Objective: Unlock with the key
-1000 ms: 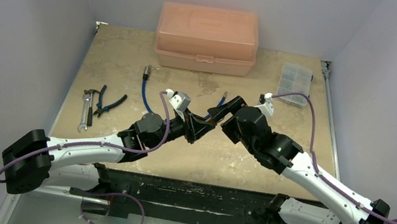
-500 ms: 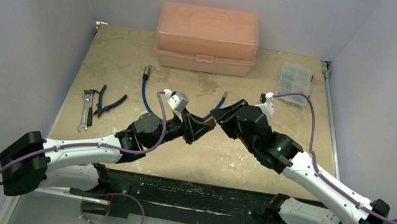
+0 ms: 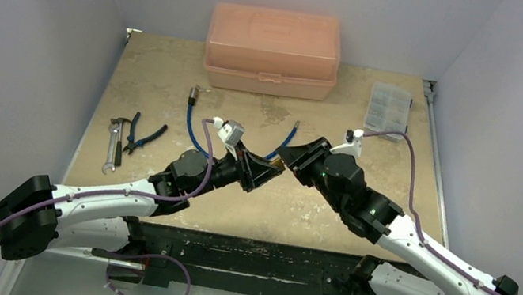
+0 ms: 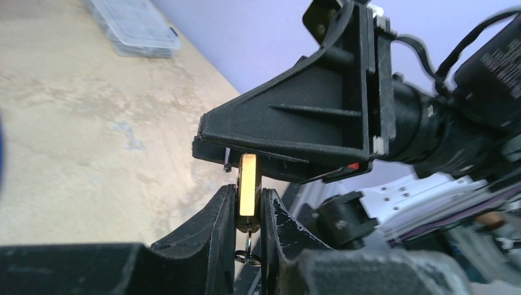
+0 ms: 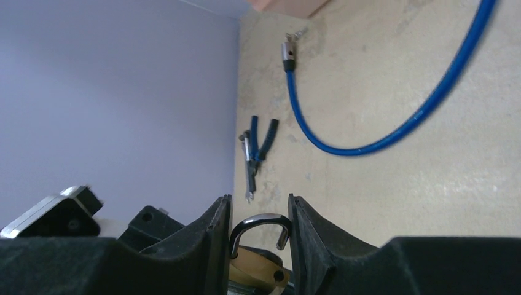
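In the left wrist view, my left gripper [image 4: 249,193] is shut on a small brass padlock [image 4: 248,175], pinched flat between the two fingers. The key [image 4: 249,238] sticks out of the padlock's underside, and its small ring hangs below it between my fingers. My right gripper [image 5: 259,200] is shut on the padlock's silver shackle [image 5: 261,219]. The shackle's free end stands out of the brass body [image 5: 255,265]. From above, both grippers meet nose to nose over mid-table, left gripper [image 3: 268,167] against right gripper [image 3: 287,159].
A peach toolbox [image 3: 273,52] stands at the back and a clear parts box [image 3: 389,109] at the back right. A blue cable [image 3: 193,122] curves behind the grippers. Pliers [image 3: 140,134] and a wrench [image 3: 112,148] lie at the left.
My right gripper has closed from wide open onto the shackle. Both wrists have shifted slightly, staying together over mid-table. The left grip on the padlock is unchanged.
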Robot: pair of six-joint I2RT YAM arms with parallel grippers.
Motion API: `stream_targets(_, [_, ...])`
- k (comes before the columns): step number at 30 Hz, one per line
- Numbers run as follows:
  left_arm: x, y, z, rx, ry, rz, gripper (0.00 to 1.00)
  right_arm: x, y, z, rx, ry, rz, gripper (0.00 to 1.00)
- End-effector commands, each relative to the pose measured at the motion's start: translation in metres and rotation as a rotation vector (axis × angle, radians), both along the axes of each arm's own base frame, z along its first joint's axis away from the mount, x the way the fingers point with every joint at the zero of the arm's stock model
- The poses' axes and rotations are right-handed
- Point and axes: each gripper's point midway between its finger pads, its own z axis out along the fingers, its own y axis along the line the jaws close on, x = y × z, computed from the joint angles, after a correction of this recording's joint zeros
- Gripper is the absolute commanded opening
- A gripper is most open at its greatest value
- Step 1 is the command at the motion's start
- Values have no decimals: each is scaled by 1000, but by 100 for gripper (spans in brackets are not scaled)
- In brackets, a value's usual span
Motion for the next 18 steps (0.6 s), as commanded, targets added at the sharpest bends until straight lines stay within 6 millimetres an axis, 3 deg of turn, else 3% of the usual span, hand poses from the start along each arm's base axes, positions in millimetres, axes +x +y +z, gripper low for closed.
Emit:
stream_targets(1, [-23,-6,32,-174,74,-126,0,-3,0,34,114,-214,45,14])
stream_targets(6, [-40,-11,34,-224,150,-227,0,-14,-1,42,166,-344,95,22])
stream_targets(9, [-46,-12,35,-227,162,-261,0,-20,4,49,172,-395,143,37])
stream_targets(12, [-44,-15,24,-173,173,-256,0,-24,8,51,160,-412,181,50])
stream_targets(18, [-39,-18,-3,-105,195,-234,0,-34,20,62,151,-444,272,65])
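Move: The padlock's shackle, its free leg already out of the body, is between the right fingertips, practically at that hand's point; from the left hand it lies about 3 cm ahead, 4 cm right and 1 cm up. The body is in the left fingertips, about 1 cm ahead and 1 cm right of that hand, 3 cm back and 3 cm left of the right one. The blue cable lies some 25 cm below, about 15 cm ahead and 10 cm left of the left hand. The padlock body, still pinched by the left fingers, is carried back about 3.5 cm and a little right while that hand tips down and turns clockwise. The right hand goes back with it and rises, some 2.5 cm each, its fingertips tilting up about 20 degrees; its fingers stay shut on the shackle at first, then open to release it. ##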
